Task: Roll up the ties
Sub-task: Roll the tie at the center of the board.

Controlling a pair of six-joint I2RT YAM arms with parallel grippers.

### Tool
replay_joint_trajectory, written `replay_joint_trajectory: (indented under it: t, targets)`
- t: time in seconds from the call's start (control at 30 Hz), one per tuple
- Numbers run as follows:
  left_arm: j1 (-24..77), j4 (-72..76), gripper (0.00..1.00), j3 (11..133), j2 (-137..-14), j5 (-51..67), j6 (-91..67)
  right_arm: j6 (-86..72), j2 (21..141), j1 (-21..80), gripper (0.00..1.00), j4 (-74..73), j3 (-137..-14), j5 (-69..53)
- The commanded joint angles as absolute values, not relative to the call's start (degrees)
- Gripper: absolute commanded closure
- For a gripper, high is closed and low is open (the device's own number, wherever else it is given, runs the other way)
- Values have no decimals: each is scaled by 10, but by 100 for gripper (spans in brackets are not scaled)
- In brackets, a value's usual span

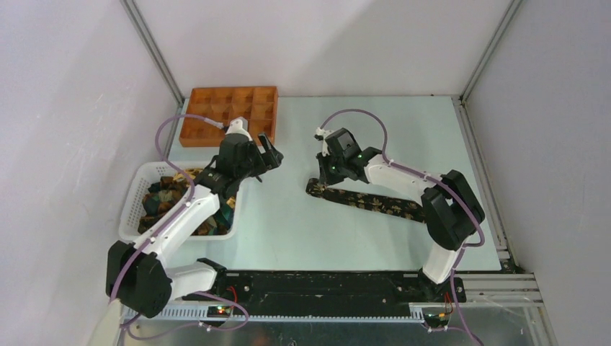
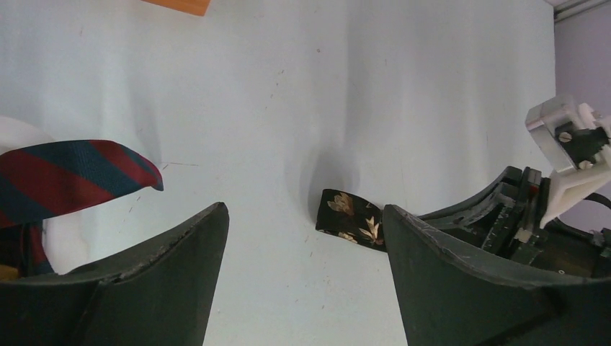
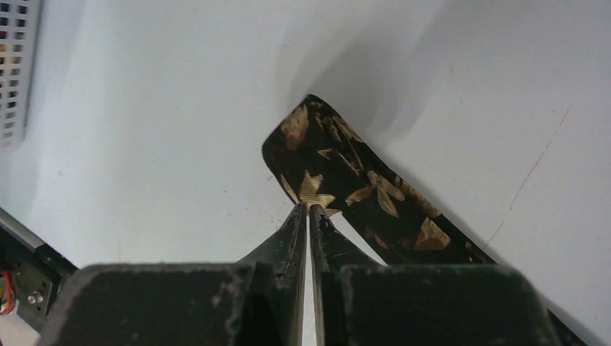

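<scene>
One dark tie with gold leaf print lies stretched flat on the table, running from the centre towards the right arm's base. My right gripper is above its left end, jaws pressed together over the near edge of the tie, fingertips holding nothing. My left gripper hovers open above bare table left of that end, with nothing between its fingers. From the left wrist the tie's end shows just beyond the gripper, beside its right finger.
A white mesh basket at the left holds a heap of more ties, including a red and navy striped one. An orange compartment tray stands at the back left. Metal frame posts and rails border the table.
</scene>
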State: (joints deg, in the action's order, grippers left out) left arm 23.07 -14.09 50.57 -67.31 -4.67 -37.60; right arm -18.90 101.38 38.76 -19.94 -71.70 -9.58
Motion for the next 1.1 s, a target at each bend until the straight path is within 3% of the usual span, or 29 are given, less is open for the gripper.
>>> replay_joint_trajectory:
  t: [0.0,1.07]
  targets:
    - [230,-111,16,504,-684,-28,-385,-209,1021,388,93,-169,-705,-56]
    - [293,-33,16,511,-816,43,-412,-215,1048,411,94,-147,-639,-19]
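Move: From the right hand, fingers shut, the tie's roll lies about 7 cm below, some 2 cm back and 1 cm left; the tie's unrolled tail has its middle about 15 cm right, 6 cm back and 8 cm lower. The open left hand has the roll about 12 cm to its right, 3 cm back and 16 cm below, with the wooden tray some 15 cm left, 18 cm ahead and 15 cm lower. Downward by some 6 to 7 cm, drifting back and right about 2 cm each, the right hand brings its shut fingertips close in at the roll's near right edge, beside the tail. The left hand sinks about 5 cm and goes 5 cm right towards the roll, quickest at the end, its fingers staying wide open and tipping slightly down. ##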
